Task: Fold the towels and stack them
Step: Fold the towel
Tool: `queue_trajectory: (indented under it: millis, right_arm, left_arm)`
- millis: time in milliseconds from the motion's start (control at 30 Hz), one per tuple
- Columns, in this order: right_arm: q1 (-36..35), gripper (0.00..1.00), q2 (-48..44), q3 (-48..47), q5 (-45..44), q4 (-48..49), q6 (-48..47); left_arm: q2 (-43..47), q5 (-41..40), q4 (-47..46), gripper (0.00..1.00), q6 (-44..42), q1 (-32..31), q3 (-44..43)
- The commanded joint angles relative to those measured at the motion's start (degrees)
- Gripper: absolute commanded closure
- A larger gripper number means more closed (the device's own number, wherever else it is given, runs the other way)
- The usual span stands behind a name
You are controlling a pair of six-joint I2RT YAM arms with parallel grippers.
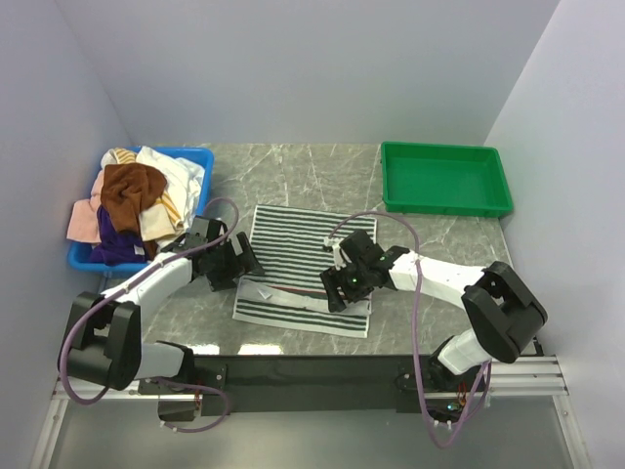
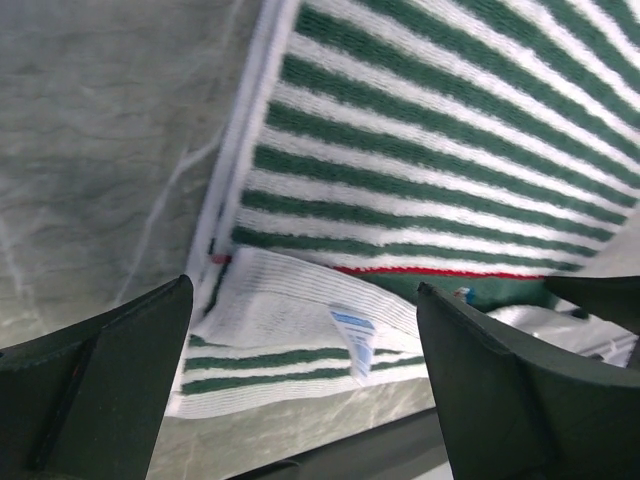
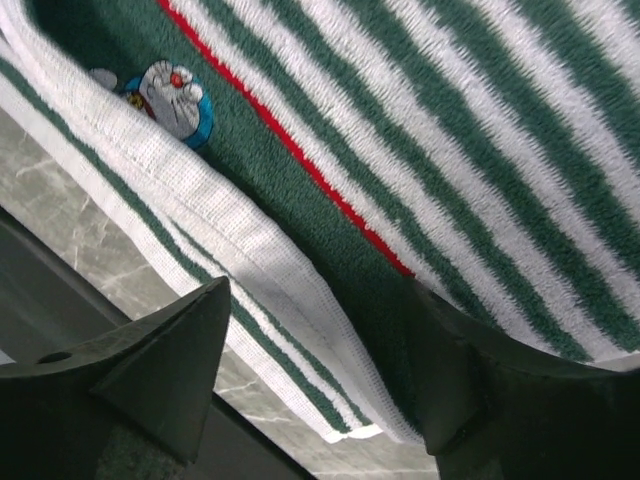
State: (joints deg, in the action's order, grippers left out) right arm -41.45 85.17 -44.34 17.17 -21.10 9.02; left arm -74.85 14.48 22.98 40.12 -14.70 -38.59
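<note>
A green-and-white striped towel (image 1: pixel 303 249) lies spread flat on the marble table, with a red line and a small cartoon patch (image 3: pixel 170 90) near its front hem. Its near hem is turned over, showing a label (image 2: pixel 352 335). My left gripper (image 1: pixel 239 264) stands open at the left edge, the folded hem between its fingers (image 2: pixel 305 370) but untouched. My right gripper (image 1: pixel 342 285) is open low over the near-right hem (image 3: pixel 320 360). More towels, brown (image 1: pixel 132 186), white (image 1: pixel 181 176), pink (image 1: pixel 86 220) and purple (image 1: pixel 117 244), are heaped in a blue bin (image 1: pixel 195 153) at the left.
An empty green tray (image 1: pixel 444 181) sits at the back right. The table's dark front edge runs just below the towel's hem (image 1: pixel 312 363). Grey walls close in the table on the left, back and right.
</note>
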Motion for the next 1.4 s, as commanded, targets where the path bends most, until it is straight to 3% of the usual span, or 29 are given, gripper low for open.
queue_trajectory:
  millis: [0, 267, 600, 867, 1100, 1233, 1367]
  right_arm:
    - [-1.8, 0.27, -3.0, -1.7, 1.5, -2.7, 0.9]
    - [-4.9, 0.47, -8.8, 0.7, 5.8, -4.6, 3.9]
    - [-7.2, 0.51, -4.9, 4.3, 11.0, -6.4, 7.0]
    - [-9.4, 0.51, -6.2, -1.9, 11.6, -11.3, 1.6]
    - [-9.4, 0.5, -4.7, -10.7, 10.4, -1.2, 2.8]
    - [-9.3, 0.52, 1.5, -15.1, 8.7, 4.9, 7.0]
    - [-9.9, 0.61, 8.0, -18.3, 7.0, 9.6, 11.1]
  left_arm:
    - [0.7, 3.1, -2.7, 0.01, -0.2, 0.1, -1.1]
    - [1.1, 1.8, -1.6, 0.01, -0.9, -1.7, -2.9]
    - [1.8, 0.7, -0.5, 0.01, -1.2, -4.4, -6.9]
    - [7.8, -1.8, -0.6, 0.01, -3.3, -4.8, -11.2]
    - [14.2, -5.8, -2.2, 0.01, -7.0, -4.8, -10.5]
    - [16.1, -9.3, -0.5, 0.03, -5.4, -4.7, -9.2]
    - [16.0, -11.3, 2.9, 0.05, -3.0, -4.8, -7.7]
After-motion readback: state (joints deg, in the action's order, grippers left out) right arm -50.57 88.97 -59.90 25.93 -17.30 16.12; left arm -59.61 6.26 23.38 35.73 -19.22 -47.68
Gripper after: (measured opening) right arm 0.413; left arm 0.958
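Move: The towel's turned-back white hem runs crosswise right under the right hand, between its open fingers; its middle lies about 9 cm to the left, level with the hand and barely below. From that hand, the towel's near edge is some 7 cm back and 10 cm left at its middle, the small tag about 20 cm left and level. From the left hand, the hem's middle lies roughly 15 cm right, 7 cm back and 4 cm lower. Back towards the robot goes the right hand, about 10 cm with a small hop, its fingers narrowing without shutting, to draw the turned-back hem towards the near edge; it then reverses, lifting and swinging forward and left to hang over the printed band. The wide-open left hand eases right, then rises about 13 cm clear of the towel, tilting its fingertips forward. ##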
